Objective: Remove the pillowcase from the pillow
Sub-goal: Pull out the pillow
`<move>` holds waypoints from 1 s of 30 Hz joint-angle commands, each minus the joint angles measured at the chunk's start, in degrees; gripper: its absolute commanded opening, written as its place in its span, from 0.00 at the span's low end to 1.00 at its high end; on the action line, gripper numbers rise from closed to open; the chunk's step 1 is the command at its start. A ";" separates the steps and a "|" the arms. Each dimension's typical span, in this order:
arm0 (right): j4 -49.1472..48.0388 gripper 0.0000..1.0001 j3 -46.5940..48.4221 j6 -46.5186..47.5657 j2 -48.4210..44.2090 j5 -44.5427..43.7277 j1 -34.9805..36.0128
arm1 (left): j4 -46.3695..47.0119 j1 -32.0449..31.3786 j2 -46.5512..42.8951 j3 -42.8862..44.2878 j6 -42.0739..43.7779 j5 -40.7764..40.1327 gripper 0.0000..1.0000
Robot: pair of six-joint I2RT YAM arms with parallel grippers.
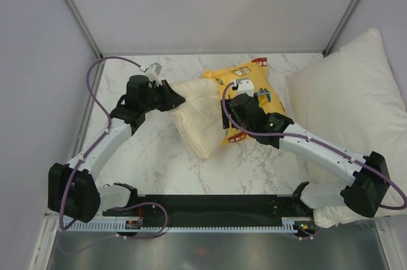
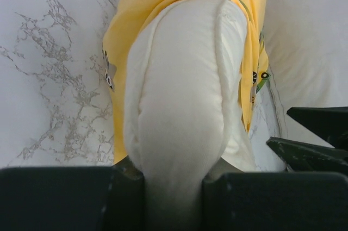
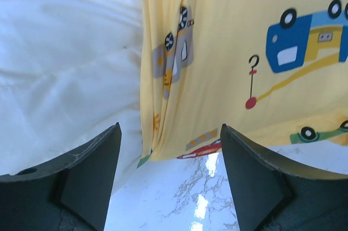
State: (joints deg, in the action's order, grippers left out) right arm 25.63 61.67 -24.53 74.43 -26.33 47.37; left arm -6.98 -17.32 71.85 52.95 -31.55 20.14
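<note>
The cream pillow [image 1: 197,114] lies mid-table, its far end still inside the yellow car-print pillowcase [image 1: 249,79]. My left gripper [image 1: 176,100] is shut on the pillow's bare left corner. In the left wrist view the pillow [image 2: 185,95] bulges out between the jaws of that gripper [image 2: 174,198], and the pillowcase [image 2: 122,41] wraps its far part. My right gripper [image 1: 227,119] hovers open at the pillowcase's near edge. In the right wrist view its jaws [image 3: 169,155] stand wide over bare marble, with the pillowcase [image 3: 228,51] hem just beyond and the pillow [image 3: 65,51] to the left.
A much larger white pillow [image 1: 356,92] leans at the table's right side, close to the pillowcase. The marble tabletop [image 1: 152,149] is bounded by grey walls at the back and left. My right gripper's fingers [image 2: 315,138] show at the right of the left wrist view.
</note>
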 commanded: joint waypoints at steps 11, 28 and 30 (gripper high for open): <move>-9.00 0.81 -3.75 -3.06 6.24 -10.32 1.76 | 3.91 0.97 -3.30 2.25 0.35 3.94 0.02; -29.75 0.25 -11.39 5.54 16.62 5.05 -2.20 | 4.87 2.91 1.79 2.95 1.40 6.23 0.02; -31.51 0.00 -11.75 7.13 16.27 7.07 -2.29 | 5.14 3.08 2.85 3.30 1.23 5.96 0.02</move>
State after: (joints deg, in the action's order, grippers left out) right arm -0.67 51.53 -21.41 89.73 -24.16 45.84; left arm -6.50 -14.55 74.11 53.19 -31.44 22.33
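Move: The pillowcase's bunched hem, where it meets the bared pillow, lies about 4 cm ahead of the right hand, 3 cm to its left and 10 cm below. The bared pillow's middle is roughly 8 cm left, 4 cm ahead and 7 cm down; the blue truck print is about 14 cm ahead, 9 cm right and 12 cm down. From the left hand, already gripping the pillow's end, the hem is some 11 cm right, 2 cm back and 11 cm down. The right fingers pinch the pillowcase's bunched hem beside the bared pillow: wide open, the hand sinks about 10 cm in all, at first easing back a centimetre, then working forward and, late on, left, some 4 and 3 cm from where it began, shutting over the last part. The left hand keeps its hold on the pillow's end, nearly in place. ##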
